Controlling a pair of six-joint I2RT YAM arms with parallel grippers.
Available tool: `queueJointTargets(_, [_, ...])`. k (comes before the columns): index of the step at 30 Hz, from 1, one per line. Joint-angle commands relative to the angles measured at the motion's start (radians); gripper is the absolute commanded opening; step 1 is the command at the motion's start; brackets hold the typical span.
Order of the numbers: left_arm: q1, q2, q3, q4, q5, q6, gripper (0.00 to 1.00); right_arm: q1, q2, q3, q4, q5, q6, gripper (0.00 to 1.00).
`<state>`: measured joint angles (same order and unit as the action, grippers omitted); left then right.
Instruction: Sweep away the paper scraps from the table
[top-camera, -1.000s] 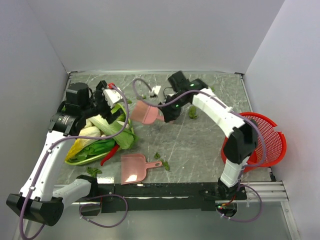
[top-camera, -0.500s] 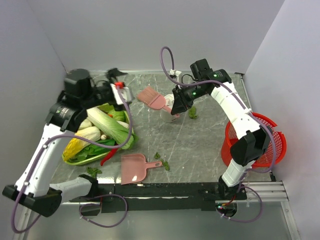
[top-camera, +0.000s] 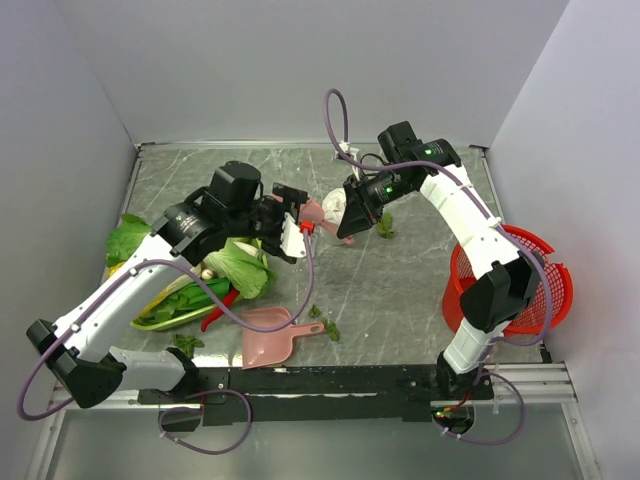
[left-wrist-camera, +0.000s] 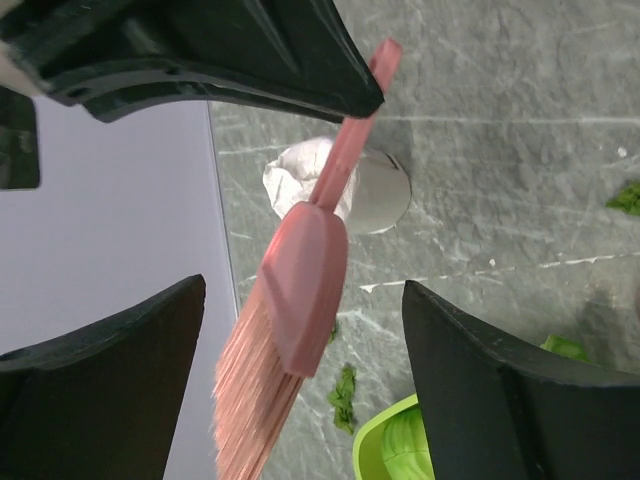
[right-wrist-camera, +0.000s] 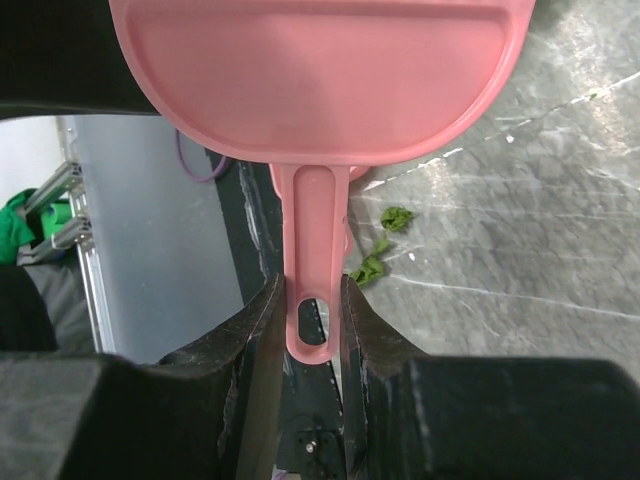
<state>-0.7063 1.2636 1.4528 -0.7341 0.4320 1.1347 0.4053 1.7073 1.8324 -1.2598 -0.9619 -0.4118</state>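
Observation:
My right gripper (top-camera: 347, 222) (right-wrist-camera: 307, 290) is shut on the handle of a pink hand brush (right-wrist-camera: 320, 70), held above the table (top-camera: 400, 290) near its back middle. My left gripper (top-camera: 298, 226) (left-wrist-camera: 303, 288) is open, its fingers on either side of the brush head (left-wrist-camera: 300, 320) without touching it. Small green paper scraps lie right of the brush (top-camera: 385, 225), by the dustpan handle (top-camera: 318, 312) (right-wrist-camera: 398, 217), at the near left edge (top-camera: 185, 343) and under the brush (left-wrist-camera: 343, 395). The pink dustpan (top-camera: 268, 337) lies flat near the front edge.
A white crumpled lump (top-camera: 333, 205) (left-wrist-camera: 300, 170) sits just behind the brush. A green tray (top-camera: 165, 318) heaped with cabbages and lettuces fills the left side. A red mesh basket (top-camera: 535, 270) hangs off the table's right edge. Grey walls close in three sides.
The left arm has swung from over the vegetable tray to the middle, bringing its fingers around the brush head. The right arm lifted the brush rightward, then held still.

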Motion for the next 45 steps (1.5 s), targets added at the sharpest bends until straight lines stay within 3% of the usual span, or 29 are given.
queueJointTargets(1, [-0.033,-0.021,-0.046,0.039,-0.094,0.056,0.83,0.001,-0.046,0.028,-0.01,-0.072,0.001,0.0])
queueJointTargets(11, [-0.053,0.0,-0.057,0.087,-0.203,-0.012,0.44,0.003,-0.071,0.022,-0.01,-0.078,-0.013,0.02])
queueJointTargets(12, [-0.053,0.002,-0.058,0.096,-0.205,-0.057,0.38,-0.003,-0.072,0.028,-0.009,-0.071,-0.028,0.11])
queueJointTargets(13, [-0.051,0.003,-0.055,0.098,-0.194,-0.094,0.34,-0.005,-0.074,0.037,-0.013,-0.066,-0.042,0.27])
queueJointTargets(16, [-0.05,0.02,-0.037,0.062,-0.159,-0.258,0.13,-0.042,-0.098,0.061,0.034,-0.064,-0.068,0.5])
queueJointTargets(18, [-0.048,0.013,-0.052,0.055,-0.128,-0.376,0.01,-0.063,-0.158,0.009,0.107,-0.075,-0.044,0.59])
queueJointTargets(23, [0.011,-0.056,-0.133,0.12,0.057,-0.611,0.01,-0.089,-0.355,-0.282,0.448,-0.04,-0.004,0.73])
queueJointTargets(28, [0.198,-0.046,-0.147,0.148,0.321,-0.722,0.01,-0.085,-0.402,-0.424,0.556,-0.113,-0.022,0.75])
queueJointTargets(31, [0.231,0.017,-0.076,0.061,0.434,-0.748,0.01,-0.082,-0.405,-0.458,0.663,-0.127,0.047,0.75])
queueJointTargets(35, [0.241,0.077,0.004,-0.002,0.531,-0.731,0.01,-0.082,-0.377,-0.444,0.75,-0.156,0.131,0.75])
queueJointTargets(38, [0.251,0.103,0.015,-0.033,0.583,-0.701,0.01,-0.082,-0.334,-0.383,0.72,-0.195,0.11,0.75])
queueJointTargets(42, [0.277,0.117,-0.014,0.022,0.674,-0.745,0.01,-0.068,-0.284,-0.318,0.7,-0.257,0.133,0.74])
queueJointTargets(45, [0.289,0.115,-0.037,0.087,0.703,-0.803,0.01,-0.042,-0.242,-0.262,0.637,-0.297,0.113,0.67])
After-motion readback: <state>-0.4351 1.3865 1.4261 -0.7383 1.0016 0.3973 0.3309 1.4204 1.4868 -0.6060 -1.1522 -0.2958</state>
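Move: Just off the left fingertips, the small brush's head hangs some 3 cm to the right, 2 cm ahead and 2 cm below; its handle end is in the right hand's grip. From the left hand, the white pot stands about 9 cm right, 5 cm ahead and 12 cm below; the dustpan lies roughly 18 cm back, 7 cm left and 17 cm down. From the right hand, the left hand's open fingers are about 12 cm left, 2 cm ahead and slightly higher. Sinking about 2.5 cm and easing slightly forward, the left hand shuts its fingers on the brush's head near the bristles. The right hand then opens off the handle, draws some 3 cm to its right and rises about 5 cm, tilting its fingers up a little. Holding the brush, the left hand dips further, then drifts back while rolling its forward side down by roughly 55 degrees. ##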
